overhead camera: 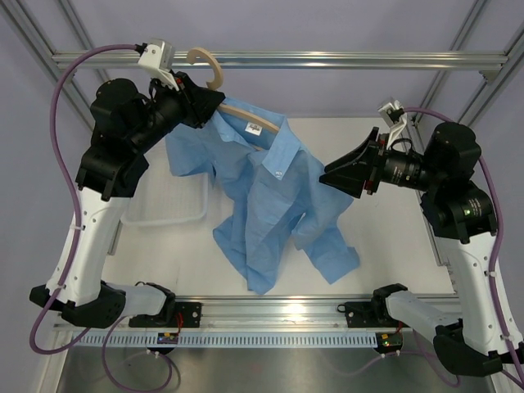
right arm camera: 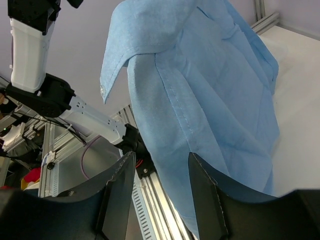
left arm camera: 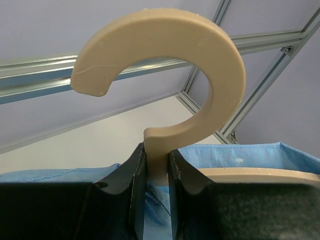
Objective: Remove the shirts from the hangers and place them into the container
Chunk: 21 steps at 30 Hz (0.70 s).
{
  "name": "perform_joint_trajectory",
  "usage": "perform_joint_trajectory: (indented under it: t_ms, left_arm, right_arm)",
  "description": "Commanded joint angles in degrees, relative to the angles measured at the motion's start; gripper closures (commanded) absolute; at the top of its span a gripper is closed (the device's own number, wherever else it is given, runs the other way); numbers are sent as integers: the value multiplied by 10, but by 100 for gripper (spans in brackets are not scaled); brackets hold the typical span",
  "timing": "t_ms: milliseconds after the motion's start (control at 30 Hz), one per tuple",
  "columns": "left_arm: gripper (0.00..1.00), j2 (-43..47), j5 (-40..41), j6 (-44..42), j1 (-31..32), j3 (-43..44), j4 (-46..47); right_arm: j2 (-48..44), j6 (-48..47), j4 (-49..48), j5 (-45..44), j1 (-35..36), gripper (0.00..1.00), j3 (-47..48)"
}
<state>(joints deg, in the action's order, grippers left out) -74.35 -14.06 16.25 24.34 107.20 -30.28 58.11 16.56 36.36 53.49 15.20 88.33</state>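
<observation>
The light blue shirt [overhead camera: 270, 205] hangs from the beige hanger [overhead camera: 210, 67], its lower part draped onto the table. My left gripper [overhead camera: 205, 102] is shut on the hanger's neck just under the hook [left arm camera: 200, 60]; its black fingers [left arm camera: 132, 175] pinch the neck from both sides, with shirt cloth [left arm camera: 240, 155] beneath. My right gripper [overhead camera: 327, 176] stands open beside the shirt's right shoulder. In the right wrist view the shirt [right arm camera: 210, 100] hangs just past the open right gripper [right arm camera: 160, 170], not pinched. The clear container [overhead camera: 155, 214] lies left of the shirt, partly covered by it.
A silver frame bar [overhead camera: 327, 59] runs across the back just behind the hook. Upright frame posts stand at the back corners. The left arm [right arm camera: 30, 50] shows beyond the shirt in the right wrist view. A front rail [overhead camera: 270, 311] runs along the near edge.
</observation>
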Motion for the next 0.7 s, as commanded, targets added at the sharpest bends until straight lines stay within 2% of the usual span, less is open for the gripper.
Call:
perform_joint_trajectory:
  t_ms: [0, 200, 300, 333, 400, 433, 467, 500, 533, 667]
  left_arm:
    - [100, -2, -26, 20, 4, 13, 47]
    - [100, -6, -30, 22, 3, 16, 51]
    - [100, -4, -29, 17, 4, 15, 50]
    - [100, -4, -27, 16, 4, 16, 46]
    - [100, -3, -25, 12, 4, 19, 44]
    - [100, -3, -25, 12, 4, 21, 43]
    - [100, -4, -24, 12, 4, 22, 41]
    - [100, -4, -23, 10, 4, 23, 41]
    - [100, -4, -18, 9, 3, 24, 41]
    - [100, -11, -9, -3, 4, 22, 39]
  right_arm:
    - [8, -31, -23, 46, 16, 45, -7]
    - [29, -43, -24, 17, 57, 48, -14]
    - [30, -53, -19, -6, 68, 60, -18]
    - [29, -52, -21, -9, 69, 68, -18]
    - [25, -54, -16, -20, 70, 76, -19]
    - [24, -57, -13, -27, 69, 81, -19]
    - [23, -58, -9, -32, 69, 93, -17]
    - [19, -60, 1, -42, 69, 96, -16]
    - [17, -61, 3, -48, 70, 100, -16]
    - [-15, -57, 19, -113, 69, 100, -18]
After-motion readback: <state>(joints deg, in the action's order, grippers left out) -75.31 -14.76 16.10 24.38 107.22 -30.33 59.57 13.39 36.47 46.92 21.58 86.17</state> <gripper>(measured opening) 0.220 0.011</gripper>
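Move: My right hand's open fingers face the shirt's right shoulder, which hangs about 3 cm to their left, 1 cm ahead and 2 cm lower. From that hand, the shirt collar is some 10 cm left, 5 cm ahead and 3 cm higher; the hanger neck is roughly 27 cm left, 14 cm ahead and 7 cm higher. From my left hand, which holds that neck, the shoulder is about 24 cm right, 13 cm back and 9 cm lower. I ease my right hand about 2.5 cm left and equally far down into the cloth at the shirt's right shoulder, closing the fingers from half open to fully shut so they pinch a fold there. With the fingers closing I draw back right by almost 1 cm. My left hand keeps its grip on the hanger neck and stays almost in place. ##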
